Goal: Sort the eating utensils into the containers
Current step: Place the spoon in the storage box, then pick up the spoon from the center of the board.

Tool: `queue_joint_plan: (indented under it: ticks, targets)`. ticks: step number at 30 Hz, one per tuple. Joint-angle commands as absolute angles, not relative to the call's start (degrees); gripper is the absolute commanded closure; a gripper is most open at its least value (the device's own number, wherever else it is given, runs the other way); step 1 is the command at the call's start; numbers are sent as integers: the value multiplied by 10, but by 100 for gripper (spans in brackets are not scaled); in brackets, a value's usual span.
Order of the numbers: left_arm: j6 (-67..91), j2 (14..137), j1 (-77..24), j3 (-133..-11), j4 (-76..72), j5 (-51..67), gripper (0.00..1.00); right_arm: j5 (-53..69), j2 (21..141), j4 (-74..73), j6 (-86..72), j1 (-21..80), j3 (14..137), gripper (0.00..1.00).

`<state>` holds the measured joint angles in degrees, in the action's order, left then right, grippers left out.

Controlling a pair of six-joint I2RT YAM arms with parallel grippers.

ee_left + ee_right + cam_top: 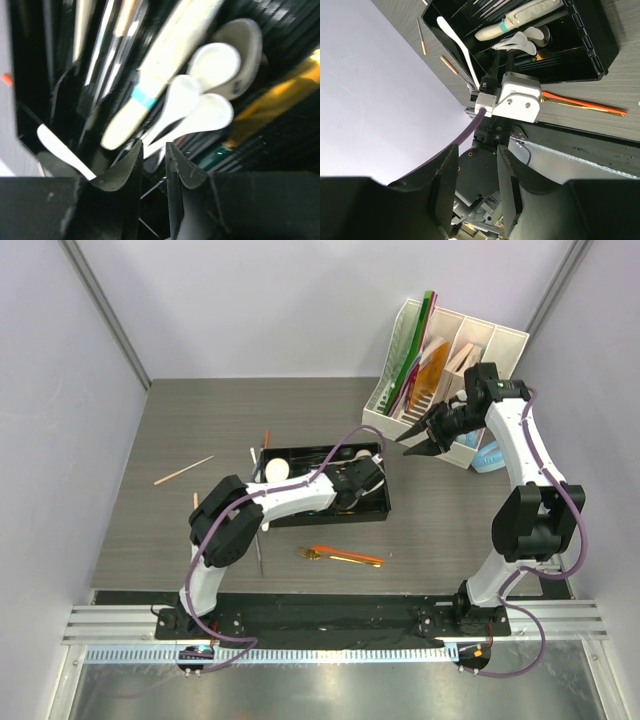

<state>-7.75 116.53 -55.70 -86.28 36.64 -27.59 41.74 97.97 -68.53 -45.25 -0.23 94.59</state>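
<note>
The black tray [330, 519] lies mid-table, with steel pieces and chopsticks in its long compartments. My left gripper [362, 480] hangs low over its right end. In the left wrist view its jaws [154, 147] stand a little apart, open, with nothing between them. Just beyond the tips lie three white soup spoons [212, 64] and a cream utensil with a teal band [150, 85]. My right gripper [415, 440] is raised at the right of the tray, open and empty [477, 150]. Orange chopsticks with a gold fork [345, 556] lie in front of the tray.
A white slotted organiser [450, 360] stands at the back right, with a light-blue plastic item beside it. A wooden chopstick [183, 471] lies at the left. A steel knife [260, 550] lies by the left arm. A white spoon [275, 472] rests at the tray's left end.
</note>
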Motion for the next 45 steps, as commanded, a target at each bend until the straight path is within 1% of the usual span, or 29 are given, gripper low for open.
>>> queue_joint_plan:
  ticks: [1,2,4,5,8,11,12,13,14,16,17,18,22,23,24,26,27,30,32,35,37,42,45]
  targets:
    - [-51,1132,-556,-848,331,-356,75,434,954,-668,-462,-4,952,57]
    - [-50,1123,-556,-841,320,-376,65,434,954,-666,-465,-4,952,57]
    - [-42,1090,-553,-820,291,-394,56,437,954,-654,-474,-4,953,57]
    - [-38,1078,-549,-817,287,-396,55,438,955,-648,-478,-4,953,57]
    - [-4,1037,-525,-817,287,-394,55,436,957,-633,-490,-3,959,57]
    - [67,1008,-482,-847,320,-361,54,422,958,-629,-503,0,968,56]
    - [82,999,-466,-862,327,-349,54,418,955,-626,-509,0,966,55]
    - [125,991,-451,-869,343,-309,53,411,955,-621,-516,0,963,55]
    - [150,976,-413,-876,354,-296,52,403,953,-620,-534,0,960,55]
    - [206,967,-373,-892,399,-259,52,402,946,-597,-554,0,935,55]
    - [247,962,-328,-894,415,-250,52,401,943,-588,-568,17,924,55]
    - [262,957,-310,-894,431,-248,52,400,941,-578,-586,24,904,55]
    - [296,946,-223,-877,512,-245,52,397,938,-546,-617,46,874,55]
    - [308,944,-205,-869,523,-224,50,398,940,-545,-620,50,868,55]
    - [331,939,-159,-850,539,-203,50,396,940,-545,-627,52,855,55]
    - [343,934,-121,-814,547,-153,51,395,942,-539,-634,54,840,55]
    - [341,931,-101,-804,548,-149,51,394,945,-535,-638,55,838,55]
    - [341,921,-91,-781,565,-177,49,391,960,-532,-635,57,837,55]
    - [353,918,-73,-759,573,-171,48,389,967,-531,-634,58,834,55]
    - [388,908,-10,-712,573,-132,47,380,964,-530,-621,57,823,55]
    - [389,904,21,-698,573,-126,47,380,959,-525,-620,58,813,55]
    - [377,924,25,-704,600,-162,47,407,961,-497,-619,56,784,55]
    - [370,950,25,-709,594,-158,47,418,972,-496,-611,53,782,55]
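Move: The next spoon, the wooden-handled one, lies on the table about 33 cm to the left gripper's left, 5 cm back and 4 cm lower. From that gripper, a chopstick lies some 35 cm left and 5 cm ahead, the blue ladle's bowl about 21 cm left and level with it, and the green-handled utensil 23 cm left and 11 cm back. From the right gripper the wooden-handled spoon is roughly 48 cm left, 7 cm back and 22 cm down. Open the left gripper to about half, clear of the white spoons in the storage box. Lift it up and forward, then swing it left in an arch and bring it down and back over the wooden-handled spoon, some 34 cm left in all, turning the wrist about 95 degrees counter-clockwise. Meanwhile lower the empty, open right gripper about 6 cm, easing it left towards the box. ##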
